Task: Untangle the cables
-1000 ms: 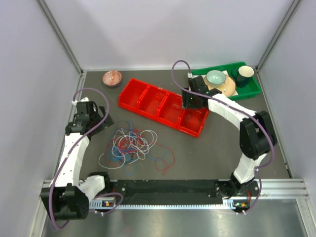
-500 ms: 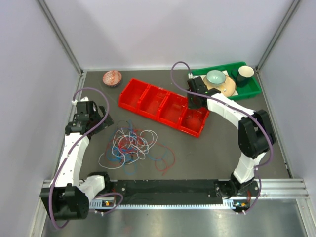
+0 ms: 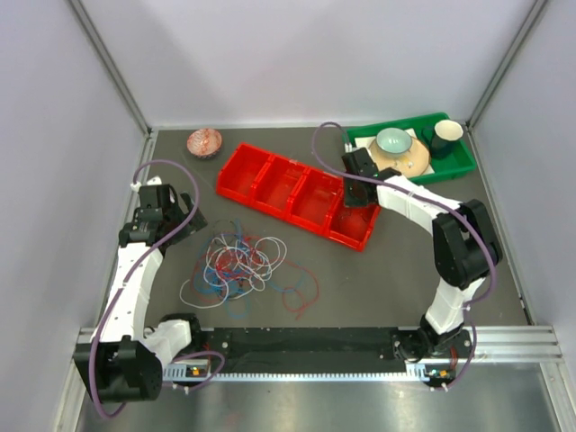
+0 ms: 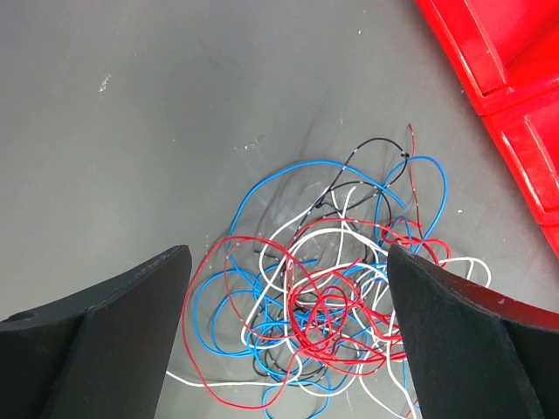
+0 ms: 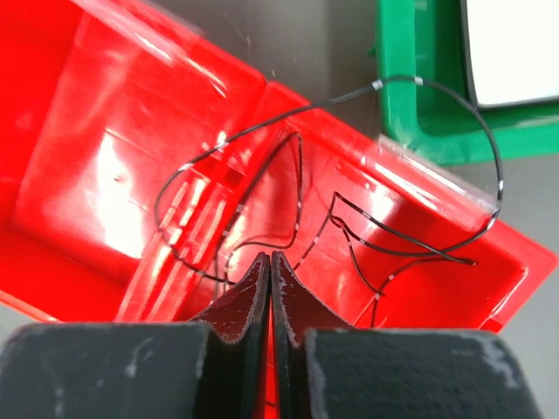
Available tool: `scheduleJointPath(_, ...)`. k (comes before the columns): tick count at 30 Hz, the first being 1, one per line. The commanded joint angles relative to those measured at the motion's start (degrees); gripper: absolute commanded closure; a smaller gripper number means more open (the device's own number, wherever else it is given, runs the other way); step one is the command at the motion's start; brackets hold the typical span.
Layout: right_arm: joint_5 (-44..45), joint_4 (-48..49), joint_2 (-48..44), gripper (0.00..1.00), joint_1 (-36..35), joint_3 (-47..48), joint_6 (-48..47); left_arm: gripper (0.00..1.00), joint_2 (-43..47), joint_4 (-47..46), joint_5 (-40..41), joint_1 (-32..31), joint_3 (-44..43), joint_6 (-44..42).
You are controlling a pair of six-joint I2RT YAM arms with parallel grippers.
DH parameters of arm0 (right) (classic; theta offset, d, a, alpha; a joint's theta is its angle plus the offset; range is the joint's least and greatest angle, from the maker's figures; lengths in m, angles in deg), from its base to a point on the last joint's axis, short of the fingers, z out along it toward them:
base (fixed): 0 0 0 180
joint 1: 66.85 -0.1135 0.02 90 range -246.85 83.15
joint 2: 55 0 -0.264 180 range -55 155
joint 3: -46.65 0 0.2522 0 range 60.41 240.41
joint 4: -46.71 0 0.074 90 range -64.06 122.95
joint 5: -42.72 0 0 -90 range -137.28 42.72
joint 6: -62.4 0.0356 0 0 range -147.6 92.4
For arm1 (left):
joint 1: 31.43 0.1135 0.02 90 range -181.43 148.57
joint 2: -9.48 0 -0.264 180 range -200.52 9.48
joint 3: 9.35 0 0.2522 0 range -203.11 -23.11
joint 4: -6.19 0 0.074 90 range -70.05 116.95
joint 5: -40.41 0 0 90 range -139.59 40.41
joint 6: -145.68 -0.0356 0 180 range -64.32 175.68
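The cables (image 3: 238, 265) lie as a loose tangle of red, white, blue and black wires on the grey table, left of centre. My left gripper (image 3: 186, 222) hovers just left of them, open, and in the left wrist view the tangle (image 4: 341, 305) shows between its wide-apart fingers (image 4: 288, 262). My right gripper (image 3: 356, 198) is over the right end of the red tray (image 3: 270, 175), shut, fingertips (image 5: 270, 258) pressed together with nothing seen between them. One black cable (image 5: 300, 188) lies looped in that end compartment and arches over the tray's rim.
A green tray (image 3: 454, 162) at the back right holds a teal bowl (image 3: 392, 140) and a dark cup (image 3: 445, 135). A patterned bowl (image 3: 204, 142) sits at the back left. Enclosure walls close in both sides.
My right gripper has closed from partly open to shut and shifted a little over the tray's right end. The left arm and the tangle have stayed still.
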Motion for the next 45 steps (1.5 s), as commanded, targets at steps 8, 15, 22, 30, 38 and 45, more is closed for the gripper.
scheduleJointPath(8, -1.56, 3.54, -1.15, 1.00, 0.48, -2.67, -0.36, 0.01, 1.88, -1.20, 0.89, -0.08, -1.16, -1.04)
scheduleJointPath(15, 0.28, 1.00, -10.12, 0.86, 0.48, -4.87, -1.15, 0.01, 1.53, -1.90, 1.42, -0.08, -0.72, -1.04)
scheduleJointPath(22, 1.52, -0.32, -12.68, 0.49, 0.57, -4.53, -1.59, 0.01, 1.35, -2.17, 0.80, -0.08, -0.89, -0.95)
scheduleJointPath(30, 0.20, -2.43, -13.90, 0.33, 0.65, -0.31, -2.30, 0.01, 1.70, -1.90, 0.89, -0.17, -0.98, -1.04)
scheduleJointPath(38, -6.64, -1.03, -23.38, 0.33, -0.13, -8.12, -5.09, 0.01, 1.97, -1.64, 0.98, 0.01, -0.81, -1.12)
scheduleJointPath(45, -6.66, -2.26, -24.90, 0.29, -1.28, -13.40, -9.67, 0.01, 1.61, -1.73, 0.28, -0.17, -1.33, -0.86)
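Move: The black cable lies coiled in the right-hand end compartment of the red bin, its middle about 2 cm right of and 4 cm below the shut right fingers; one loop springs up over the rim by the green tray. The tray is centred some 15 cm ahead and 15 cm right of the hand, the tangled cables about 15 cm back and 26 cm left. From the left hand the black cable is roughly 11 cm ahead, 36 cm right and 11 cm lower. Lower the right gripper about 3 cm with its fingers still shut, easing slightly back, to press the black cable down into the end compartment. Then lift away some 11 cm, opening the fingers to around two thirds on the way up, and finish by drawing another 5 cm back towards the base. ##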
